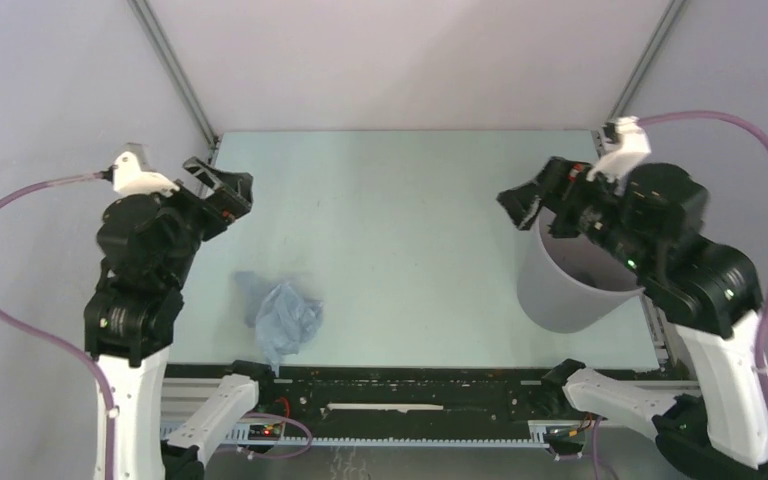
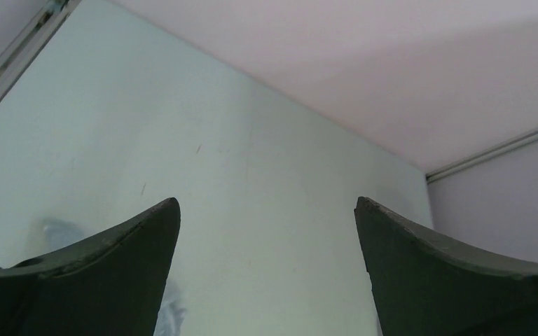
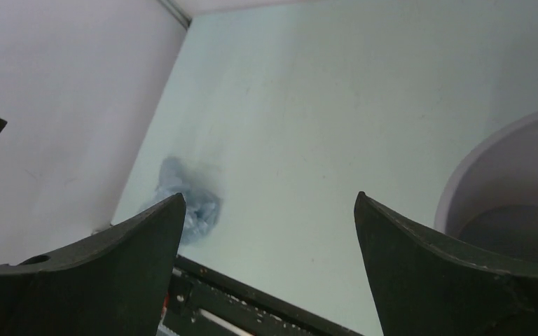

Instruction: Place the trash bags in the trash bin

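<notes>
The trash bag (image 1: 282, 320) is a crumpled pale blue film lying on the table near the front left. In the right wrist view the bag (image 3: 190, 203) shows just beyond my left-hand finger. The trash bin (image 1: 565, 295), light grey and round, stands at the front right, partly under my right arm; its rim (image 3: 487, 150) and dark inside show at the right wrist view's right edge. My left gripper (image 1: 222, 190) (image 2: 266, 203) hangs open and empty, behind and left of the bag. My right gripper (image 1: 522, 205) (image 3: 270, 199) is open and empty beside the bin's far left rim.
The pale green table (image 1: 400, 200) is walled by grey panels at the back and sides. A black rail (image 1: 410, 385) runs along the near edge just in front of the bag. Pink hoses (image 1: 750, 130) loop out from both arms.
</notes>
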`<state>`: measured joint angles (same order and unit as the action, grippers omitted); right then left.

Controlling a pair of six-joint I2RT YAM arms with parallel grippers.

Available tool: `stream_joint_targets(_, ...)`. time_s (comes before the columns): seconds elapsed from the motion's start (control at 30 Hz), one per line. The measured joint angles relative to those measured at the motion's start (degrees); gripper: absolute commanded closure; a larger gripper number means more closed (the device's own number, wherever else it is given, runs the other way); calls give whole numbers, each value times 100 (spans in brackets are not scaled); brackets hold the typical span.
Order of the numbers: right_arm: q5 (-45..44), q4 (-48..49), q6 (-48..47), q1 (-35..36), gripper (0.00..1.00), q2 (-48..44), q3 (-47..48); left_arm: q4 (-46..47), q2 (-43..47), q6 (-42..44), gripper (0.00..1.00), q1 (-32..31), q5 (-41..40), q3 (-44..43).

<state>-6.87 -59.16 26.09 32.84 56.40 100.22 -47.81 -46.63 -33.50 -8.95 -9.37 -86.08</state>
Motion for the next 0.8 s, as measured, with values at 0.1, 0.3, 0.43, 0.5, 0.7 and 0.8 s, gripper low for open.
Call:
stream_joint_targets(0.1, -76, -74, -2, 291, 0, 350, 17, -173, -142, 2, 1, -50, -114, 308)
stream_joint_targets(0.3, -72, -149, -22, 723, 0, 874, -87, -431, -470, -11, 0, -96, -302, 1147)
stream_joint_targets(0.43, 39, -149, -33, 835, 0, 896, -258, -509, -804, -17, 0, 94, -310, 1742)
stream_joint_targets(0.5, 122, -142, -42, 866, 0, 896, -323, -507, -942, -20, 0, 256, -295, 2035)
stream_joint_targets(0.7, 358, -109, -72, 894, 0, 885, -546, -341, -1187, -114, 0, 586, -46, 3036)
stream_joint_targets(0.8, 490, -90, -72, 892, 1, 866, -704, -116, -1187, -197, 0, 614, 269, 3600)
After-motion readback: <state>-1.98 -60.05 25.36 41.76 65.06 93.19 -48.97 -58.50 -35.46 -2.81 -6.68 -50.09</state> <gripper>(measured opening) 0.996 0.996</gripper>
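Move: The last trash bag lies crumpled on the table under the left hand, about 10 cm back from it, some 3 cm to its left and 40 cm below. From the right hand, that bag is about 42 cm to the left, 7 cm back and 41 cm down, while the trash bin's middle stands some 20 cm to the right, 2 cm back and about 29 cm below. The left hand plunges about 30 cm towards the trash bag, first swinging 3 cm forward, then drawing back in to near its starting reach, while the wrist tips the fingers some 50 degrees from nearly level to steeply down, wide open and still clear of the bag. Meanwhile the right hand, also open and empty, leaves the bin side, sinking about 9 cm and going 7 cm left, quickly at first and then slower, with its fingers tipping down slightly and turning a little counter-clockwise. ##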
